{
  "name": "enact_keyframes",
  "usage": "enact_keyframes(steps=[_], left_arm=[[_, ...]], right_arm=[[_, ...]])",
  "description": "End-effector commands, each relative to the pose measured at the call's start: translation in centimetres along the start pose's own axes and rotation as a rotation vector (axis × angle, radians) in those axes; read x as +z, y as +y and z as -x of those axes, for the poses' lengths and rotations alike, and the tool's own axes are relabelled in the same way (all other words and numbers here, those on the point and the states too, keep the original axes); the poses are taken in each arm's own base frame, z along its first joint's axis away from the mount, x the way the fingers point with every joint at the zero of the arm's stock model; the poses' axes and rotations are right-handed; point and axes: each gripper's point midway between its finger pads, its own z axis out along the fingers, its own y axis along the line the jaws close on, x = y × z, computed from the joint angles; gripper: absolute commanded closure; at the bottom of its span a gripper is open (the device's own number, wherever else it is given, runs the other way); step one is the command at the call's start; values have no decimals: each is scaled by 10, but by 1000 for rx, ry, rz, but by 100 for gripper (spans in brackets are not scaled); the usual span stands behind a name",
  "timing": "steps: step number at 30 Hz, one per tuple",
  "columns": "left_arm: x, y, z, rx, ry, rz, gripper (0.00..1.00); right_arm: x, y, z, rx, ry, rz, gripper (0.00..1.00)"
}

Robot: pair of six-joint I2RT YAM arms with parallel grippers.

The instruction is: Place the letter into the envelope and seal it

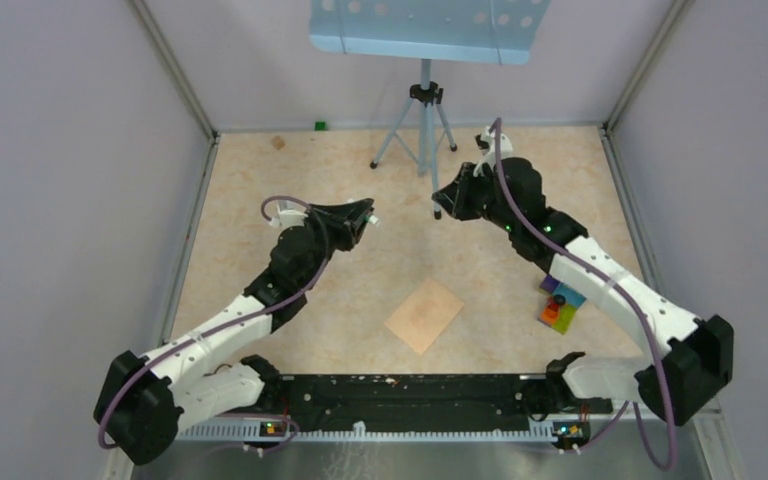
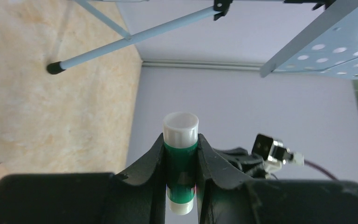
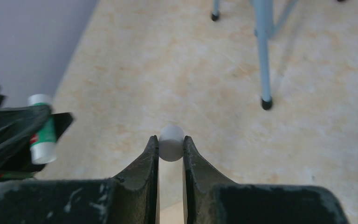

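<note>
The tan envelope (image 1: 424, 315) lies flat on the table, near the front, between the two arms. The letter is not in view. Both grippers are raised over the table's far half, facing each other with a gap between them. My left gripper (image 1: 368, 218) (image 2: 181, 138) is shut on a green glue stick (image 2: 181, 165) with white ends, whose open white top sticks out past the fingertips. The same glue stick (image 3: 42, 137) shows at the left of the right wrist view. My right gripper (image 1: 438, 206) (image 3: 171, 139) is shut on a small round whitish cap (image 3: 171, 143), pinched at the fingertips.
A blue tripod stand (image 1: 421, 125) with a perforated blue shelf (image 1: 425, 25) stands at the back centre, its feet near both grippers. A small multicoloured block (image 1: 561, 305) sits under the right arm. A green bit (image 1: 319, 125) and a brown scrap (image 1: 278, 142) lie at the back left. Walls enclose three sides.
</note>
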Motion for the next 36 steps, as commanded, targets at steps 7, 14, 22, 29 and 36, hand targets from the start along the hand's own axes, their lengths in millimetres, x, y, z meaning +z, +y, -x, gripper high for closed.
enact_keyframes(steps=[7, 14, 22, 29, 36], left_arm=[[10, -96, 7, -307, 1, -293, 100], [18, -129, -11, -350, 111, -379, 100], [16, -151, -12, -368, 131, -439, 100], [11, -157, -12, -377, 146, -453, 100], [12, -159, -16, -395, 173, -465, 100]], right_arm=[[-57, 112, 74, 134, -342, 484, 100], [-74, 140, 88, 184, -392, 651, 100], [-78, 145, 89, 182, -390, 677, 100], [-76, 146, 85, 186, -384, 691, 100], [-78, 153, 86, 213, -383, 742, 100]])
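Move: The glue stick held in the left gripper lies about 14 cm to the left of the right hand, 3 cm back and 3 cm higher. From the left hand, the cap in the right fingers is some 14 cm to the right, 3 cm ahead and 3 cm below. The envelope lies on the table about 11 cm back from the right hand, 2 cm left and 23 cm below; the stand's front foot is 11 cm ahead of that hand, 1 cm right and 22 cm down. Raise the right gripper about 15 cm, bringing the pinched cap leftward and somewhat back to the near end of the glue stick; roll its left side up some 35 degrees while the fingers tip up and swing counter-clockwise. Lift the left gripper about 12 cm with the stick, edging right and rolling its right side up, then ease both to a stop, grips kept. ##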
